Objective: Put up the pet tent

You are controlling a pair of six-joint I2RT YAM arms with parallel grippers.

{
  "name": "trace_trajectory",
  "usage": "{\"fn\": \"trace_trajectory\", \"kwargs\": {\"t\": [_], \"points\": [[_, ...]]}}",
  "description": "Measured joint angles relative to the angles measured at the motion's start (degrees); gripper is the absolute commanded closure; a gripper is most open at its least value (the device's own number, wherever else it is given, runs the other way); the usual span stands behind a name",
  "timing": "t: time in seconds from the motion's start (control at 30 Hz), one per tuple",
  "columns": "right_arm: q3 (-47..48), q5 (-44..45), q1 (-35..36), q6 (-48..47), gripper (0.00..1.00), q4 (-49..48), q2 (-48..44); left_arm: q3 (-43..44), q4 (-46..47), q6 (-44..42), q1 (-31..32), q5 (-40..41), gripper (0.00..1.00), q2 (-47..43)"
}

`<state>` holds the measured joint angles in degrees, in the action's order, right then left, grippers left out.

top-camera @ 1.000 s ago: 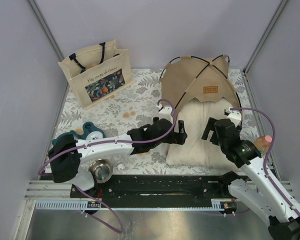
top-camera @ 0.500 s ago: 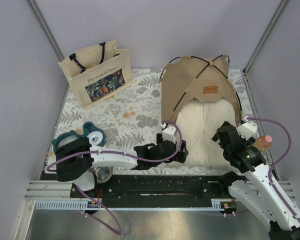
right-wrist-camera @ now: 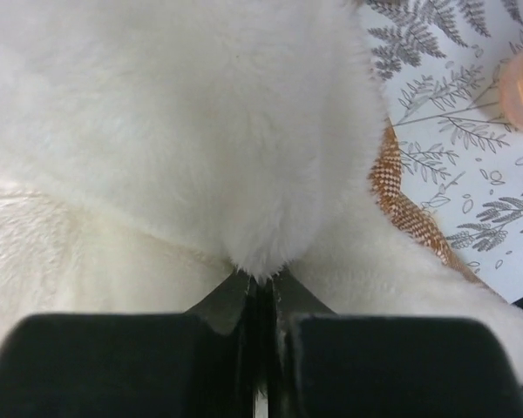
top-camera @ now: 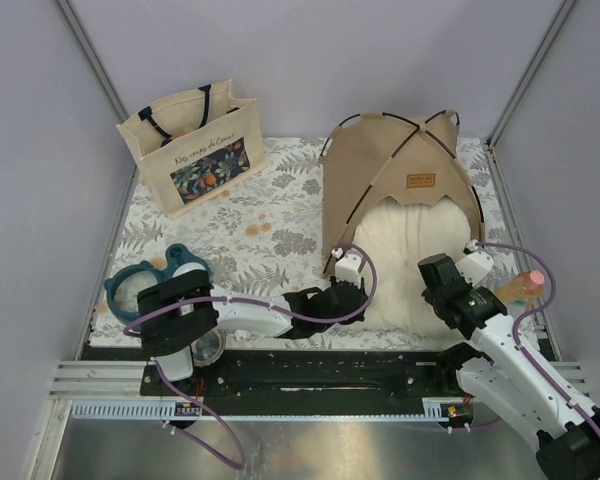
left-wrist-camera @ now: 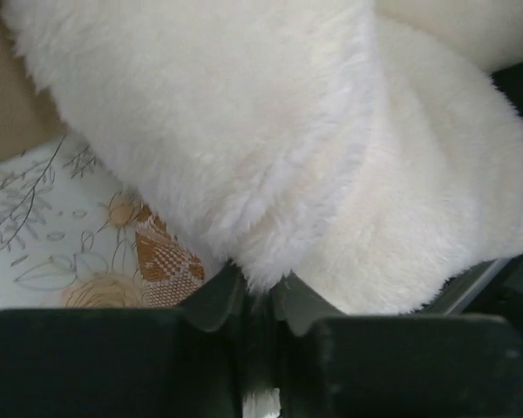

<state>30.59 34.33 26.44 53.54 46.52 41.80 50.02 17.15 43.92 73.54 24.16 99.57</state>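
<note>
The tan pet tent (top-camera: 380, 160) with black poles stands upright at the back right, its brown label facing me. A fluffy cream pillow (top-camera: 410, 245) lies in the arched doorway and sticks out toward the near edge. My left gripper (top-camera: 358, 300) sits at the pillow's near left corner; in the left wrist view the gripper (left-wrist-camera: 254, 283) is shut on a fold of the fur (left-wrist-camera: 270, 174). My right gripper (top-camera: 432, 272) is at the near right corner; in the right wrist view the gripper (right-wrist-camera: 260, 280) is shut on a tuft of the pillow (right-wrist-camera: 200, 131).
A beige tote bag (top-camera: 195, 145) with a floral print stands at the back left on the leaf-patterned mat (top-camera: 240, 230). A teal dish (top-camera: 140, 285) and a metal bowl (top-camera: 208, 345) lie near the left arm's base. A pinkish object (top-camera: 525, 285) sits at the right edge.
Both arms have dropped to the pillow's near corners and both grippers have gone from open to shut on the fur. The pillow's near edge still sticks out in front of the tent.
</note>
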Motion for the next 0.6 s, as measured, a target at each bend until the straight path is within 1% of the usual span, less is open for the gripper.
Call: {"fn": "trace_trajectory", "kwargs": {"t": [0.1,0.2,0.33,0.43,0.6], "points": [[2.4,-0.9,0.0,-2.0,1.00,0.2,-0.3,3.8,-2.4,-2.0,-0.3,-0.3,1.00,0.0],[7.1,-1.9,-0.1,-6.3,1.00,0.5,0.9,10.2,-7.7,-5.0,-0.4,-0.3,1.00,0.0],[15.2,-2.3,-0.2,-12.6,1.00,0.9,5.2,20.9,-15.0,-8.9,-0.7,-0.1,1.00,0.0],[19.2,-2.3,-0.3,-16.8,1.00,0.7,9.1,26.5,-18.0,-10.8,-1.0,0.1,1.00,0.7],[20.0,-2.3,-0.3,-21.2,1.00,-2.3,13.2,30.0,-20.2,-12.5,-2.7,0.1,1.00,3.8]]}}
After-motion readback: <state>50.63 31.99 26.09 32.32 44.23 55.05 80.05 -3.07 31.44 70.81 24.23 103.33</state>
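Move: The pet tent's mouth, where the white fleece mat is going, lies roughly 12 cm ahead, 10 cm right and 6 cm above the left hand, and about 9 cm ahead, 3 cm left and 5 cm above the right hand. The tent's left front corner stands some 3 cm ahead and 8 cm left of the left hand, its right front corner about 7 cm ahead and 9 cm right of the right hand; the bottle is level with the right hand, 16 cm to its right. The fleece mat's near part is lifted by two pinched folds, the left fingers closing the rest of the way on theirs while the right stay shut. Both hands rise quickly, about 12 cm left and 8 cm right, while going forward 5 or 6 cm towards the tent mouth and drawing together, the left swinging some 6 cm right. The right wrist turns about 15 degrees counter-clockwise; the left fingers tip up slightly. ##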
